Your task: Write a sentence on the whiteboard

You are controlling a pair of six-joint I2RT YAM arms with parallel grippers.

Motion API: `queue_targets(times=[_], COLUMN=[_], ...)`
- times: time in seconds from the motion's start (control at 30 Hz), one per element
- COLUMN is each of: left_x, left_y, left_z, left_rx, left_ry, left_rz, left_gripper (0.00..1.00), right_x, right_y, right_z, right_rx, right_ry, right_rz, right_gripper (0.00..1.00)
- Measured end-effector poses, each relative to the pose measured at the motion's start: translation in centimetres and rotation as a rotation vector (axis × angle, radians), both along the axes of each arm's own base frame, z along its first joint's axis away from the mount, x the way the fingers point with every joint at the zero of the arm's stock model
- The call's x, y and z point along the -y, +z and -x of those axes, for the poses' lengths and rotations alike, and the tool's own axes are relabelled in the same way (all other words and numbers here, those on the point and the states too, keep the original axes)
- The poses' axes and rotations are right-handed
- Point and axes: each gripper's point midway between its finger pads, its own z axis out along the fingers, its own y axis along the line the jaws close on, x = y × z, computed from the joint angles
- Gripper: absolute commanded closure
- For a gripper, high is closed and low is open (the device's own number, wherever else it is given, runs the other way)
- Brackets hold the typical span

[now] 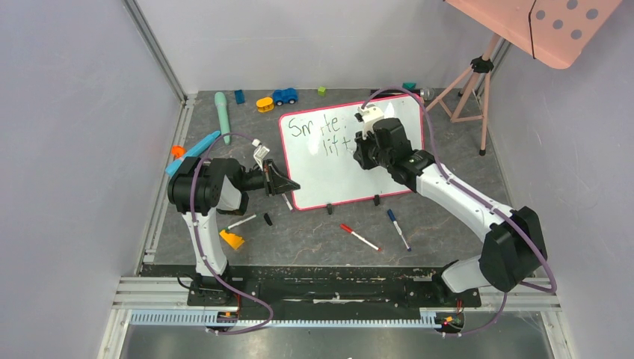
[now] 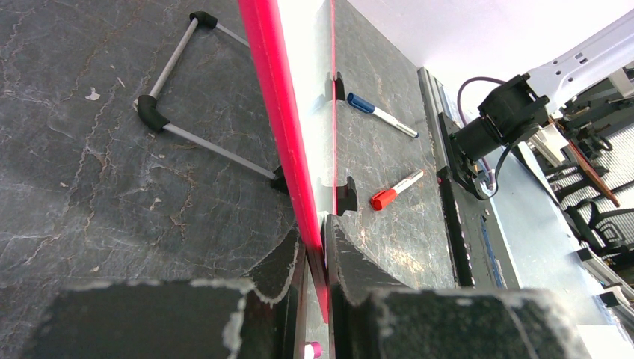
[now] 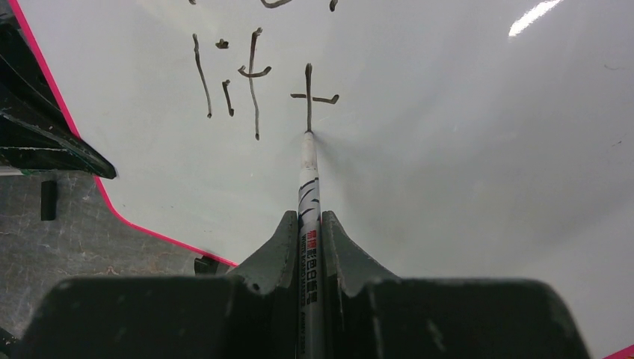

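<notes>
The whiteboard (image 1: 340,179) stands tilted on the dark mat, white with a pink-red frame (image 2: 273,90). On it the sentence (image 1: 323,129) reads roughly "Sm tte." with "lift" (image 3: 254,82) below. My left gripper (image 1: 288,187) is shut on the frame at the board's lower left corner; in the left wrist view its jaws (image 2: 318,247) pinch the pink edge. My right gripper (image 1: 364,142) is shut on a white marker (image 3: 308,179), gripped between its jaws (image 3: 308,224). The marker's tip touches the board (image 3: 463,149) at the foot of the last "t".
A red marker (image 1: 360,237) and a blue marker (image 1: 398,228) lie in front of the board. A loose marker (image 1: 241,222) and an orange piece (image 1: 232,239) lie by the left arm. Toys, including a blue car (image 1: 284,96), line the back. A tripod (image 1: 471,82) stands back right.
</notes>
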Motion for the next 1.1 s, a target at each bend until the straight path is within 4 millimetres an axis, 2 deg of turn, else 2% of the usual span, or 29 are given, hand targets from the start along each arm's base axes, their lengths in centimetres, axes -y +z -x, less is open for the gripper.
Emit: queue_targets(times=[0.47, 0.77, 0.97, 1.1], left_x=[0.0, 0.0, 0.0, 0.0], left_y=[0.0, 0.0, 0.0, 0.0], left_z=[0.0, 0.0, 0.0, 0.0], left_rx=[0.0, 0.001, 0.001, 0.0], left_ry=[0.0, 0.0, 0.0, 0.0], left_rz=[0.0, 0.0, 0.0, 0.0], left_gripper=[0.85, 0.85, 0.85, 0.85], right_x=[0.7, 0.6, 1.6, 2.4], right_y=[0.0, 2.7, 4.3, 4.7], right_z=[0.1, -0.6, -0.5, -0.7], right_rx=[-0.007, 0.037, 0.066, 0.076], right_ry=[-0.029, -0.038, -0.054, -0.08], right_rz=[0.021, 0.002, -0.009, -0.003], right_gripper=[1.0, 1.0, 1.0, 1.0])
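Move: The right hand's marker already touches the whiteboard at the unfinished foot of the last "t", about 4 cm ahead, 3 cm left and 3 cm below the hand. The "f" stands some 6 cm left, 5 cm ahead and 2 cm below; the "e" of the line above is about 8 cm ahead, 7 cm left and 2 cm above. From the left hand, gripping the board's left edge, the foot of the "t" lies roughly 6 cm ahead, 17 cm right and 7 cm up. With the marker tip on the sloping board, the right hand draws a short hook rightward from the foot of the "t", under 1 cm. It then lifts the tip off and rises about 5 cm, drifting on to the right towards blank board beyond the "t", the wrist turning some 5 degrees clockwise and tilting slightly up. Its fingers keep their hold on the marker; the left hand stays still, holding the board's edge. ##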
